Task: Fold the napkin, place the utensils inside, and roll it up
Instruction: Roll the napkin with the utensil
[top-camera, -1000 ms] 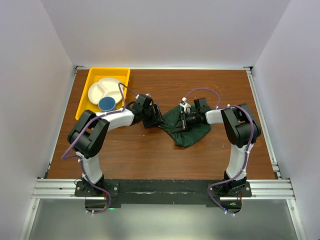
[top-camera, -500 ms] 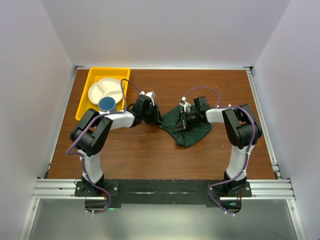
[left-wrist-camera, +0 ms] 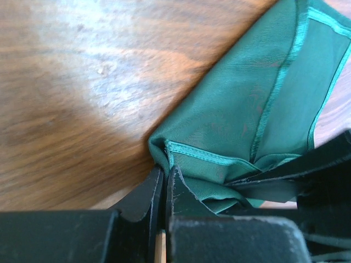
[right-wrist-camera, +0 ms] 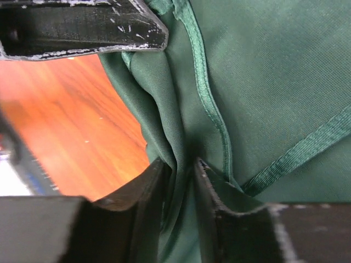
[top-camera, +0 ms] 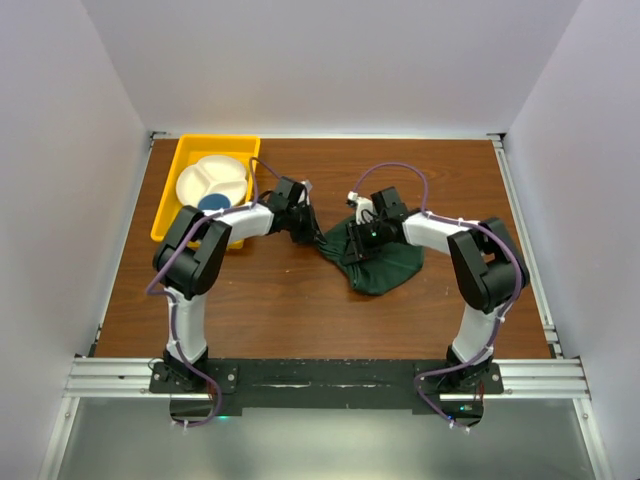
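The dark green napkin [top-camera: 387, 264] lies crumpled on the brown table, right of centre. My left gripper [top-camera: 319, 237] is at its left corner. In the left wrist view the left gripper [left-wrist-camera: 164, 167] is shut, with the hemmed corner of the napkin [left-wrist-camera: 247, 109] pinched at its tips. My right gripper [top-camera: 356, 244] is on the cloth's upper left part, close to the left one. In the right wrist view the right gripper [right-wrist-camera: 181, 164] has its jaws slightly apart, astride a loose fold of the napkin [right-wrist-camera: 263, 82]. The utensils are out of view.
A yellow tray [top-camera: 186, 160] at the back left holds a white divided plate [top-camera: 212, 178] and a blue cup [top-camera: 209, 204], partly behind my left arm. White walls close in the table on three sides.
My left gripper shut on the napkin's corner. The right gripper stayed in place and its jaws parted from shut.
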Controlling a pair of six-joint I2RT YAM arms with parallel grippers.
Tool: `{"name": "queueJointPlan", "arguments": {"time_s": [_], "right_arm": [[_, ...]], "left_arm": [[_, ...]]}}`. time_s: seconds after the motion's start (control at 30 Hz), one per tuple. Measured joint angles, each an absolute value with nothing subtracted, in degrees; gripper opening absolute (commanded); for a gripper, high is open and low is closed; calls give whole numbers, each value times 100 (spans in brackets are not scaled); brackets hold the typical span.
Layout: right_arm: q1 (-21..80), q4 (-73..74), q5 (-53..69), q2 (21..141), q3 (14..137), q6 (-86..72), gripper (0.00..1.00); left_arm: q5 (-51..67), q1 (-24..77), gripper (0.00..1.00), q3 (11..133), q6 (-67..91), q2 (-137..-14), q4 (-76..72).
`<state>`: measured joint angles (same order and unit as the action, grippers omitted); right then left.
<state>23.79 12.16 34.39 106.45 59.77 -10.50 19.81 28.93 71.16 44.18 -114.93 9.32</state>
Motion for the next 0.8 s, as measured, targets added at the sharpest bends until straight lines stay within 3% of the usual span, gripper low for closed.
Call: {"name": "queueJointPlan", "arguments": {"time_s": [0.23,0.5,0.8], "right_arm": [[3096,1811,1837,10200,6104,-539,58],[3881,2018,432,9806,6104,-30,63],[4154,2025,410,9564,6147,69,64]], "left_arm": [[2115,2882,0,7325,4578,-11535,1684],[2082,2897,0,7658,4600,-11629,2464],[1984,2908,0,7714,4746,-11636,2657]]}}
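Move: The left hand already pinches the napkin's left corner between shut fingers, and the napkin's middle lies about 13 cm to its right, 5 cm back and a little below. From the right hand, half open around the napkin's folded edge, that middle is some 4 cm to the right, roughly 1 cm back and barely lower. The pinched corner is about 8 cm left and 4 cm forward of the right hand, the napkin's near corner about 8 cm back and 3 cm right. The right fingers open wider and come free of the napkin's folded edge. The right hand rises about 4 cm, drifting some 2 cm back and left, while the wrist swings its fingers to point more steeply down and forward. The left hand keeps its pinch on the left corner and draws it back about 3 cm, edging slightly left, then nearly stops, its fingertips tipping back some 10 degrees. ##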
